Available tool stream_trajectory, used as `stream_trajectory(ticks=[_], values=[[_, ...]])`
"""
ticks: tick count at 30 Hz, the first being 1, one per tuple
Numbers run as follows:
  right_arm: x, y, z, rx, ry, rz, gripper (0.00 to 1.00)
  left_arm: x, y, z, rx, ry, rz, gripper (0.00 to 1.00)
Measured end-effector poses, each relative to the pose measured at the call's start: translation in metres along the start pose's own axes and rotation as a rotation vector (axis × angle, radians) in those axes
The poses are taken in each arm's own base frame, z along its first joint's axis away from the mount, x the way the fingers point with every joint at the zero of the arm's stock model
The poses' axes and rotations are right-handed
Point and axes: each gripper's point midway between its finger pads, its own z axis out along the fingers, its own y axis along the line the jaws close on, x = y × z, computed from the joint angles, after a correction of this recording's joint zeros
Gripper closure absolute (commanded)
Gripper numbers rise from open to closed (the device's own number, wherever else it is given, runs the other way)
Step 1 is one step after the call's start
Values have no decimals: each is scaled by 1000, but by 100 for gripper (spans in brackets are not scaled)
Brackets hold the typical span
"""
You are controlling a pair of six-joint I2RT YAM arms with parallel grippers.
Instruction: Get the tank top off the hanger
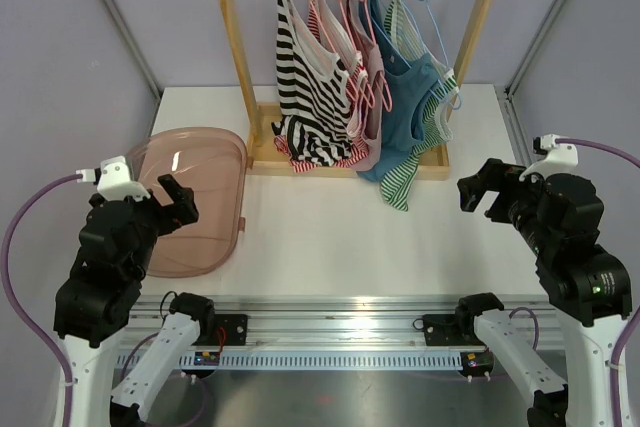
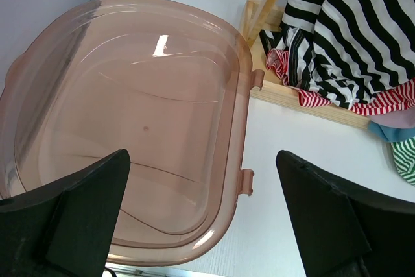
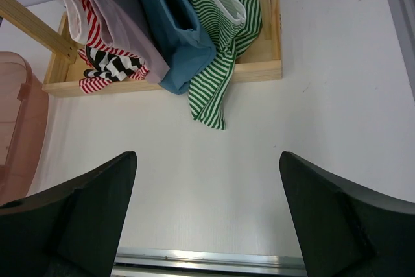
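Several tank tops hang on hangers from a wooden rack [image 1: 232, 47]: a black-and-white striped one [image 1: 305, 87] at the left, a red-striped one [image 1: 335, 42], a pink one [image 1: 372, 97], a blue one [image 1: 405, 107] and a green-striped one [image 1: 420, 132] at the right. Their hems rest on the rack's base. My left gripper [image 1: 172, 202] is open and empty over the pink tub's right rim [image 2: 243, 128]. My right gripper [image 1: 482, 187] is open and empty over the bare table, right of the rack. The green-striped hem [image 3: 211, 92] lies ahead of it.
A translucent pink tub [image 1: 190, 197] lies on the table at the left, empty. The rack's wooden base [image 1: 265, 152] stands at the back middle. A metal rail [image 1: 330, 312] runs along the table's near edge.
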Motion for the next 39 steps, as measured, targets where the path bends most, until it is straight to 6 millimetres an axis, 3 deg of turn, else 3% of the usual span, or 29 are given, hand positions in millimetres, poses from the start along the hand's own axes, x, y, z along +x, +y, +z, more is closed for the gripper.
stream_trajectory(ticks=[6, 11, 14, 22, 25, 30, 34, 39], values=[[-4, 21, 1, -109, -5, 10, 0, -2, 4, 1, -33, -11, -46, 1], [-20, 70, -1, -364, -24, 52, 1, 4, 3, 5, -38, 1, -75, 1], [-33, 100, 8, -503, 4, 100, 0, 11, 0, 11, -27, 16, -78, 1], [-64, 153, 75, -618, 100, 149, 9, 35, -12, 31, 24, 64, -73, 1], [-70, 181, 96, -616, 123, 87, 16, 42, -14, 36, 33, 77, -71, 1], [-102, 230, 120, -610, 36, -48, 20, 54, -15, 46, 37, 91, -67, 1], [-123, 248, 138, -575, -22, -128, 28, 68, -13, 51, 27, 123, -57, 1], [-147, 264, 174, -530, -86, -199, 30, 67, -16, 53, 41, 118, -59, 1]])
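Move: The leftmost pink hanger, which carries the black-striped tank top, is some 27 cm ahead of the right hand, 28 cm to its left and 13 cm above. The tank top's middle hangs about 25 cm ahead, 29 cm left, roughly level in height. The mauve top is about 25 cm ahead and 19 cm left, the blue top 25 cm ahead and 12 cm left, both also level. From the left hand that hanger is about 28 cm ahead, 24 cm right, 15 cm up. Leftward and up at first, then forward as well, the right hand sweeps to the pink hangers, ending some 24 cm left, 22 cm forward and 14 cm higher. Its wrist swings about 30 degrees counter-clockwise and tips up; the fingers narrow to roughly three-quarters open around the leftmost hanger's near end, no grip visible. The open left hand sinks over the pink tub, easing forward. ##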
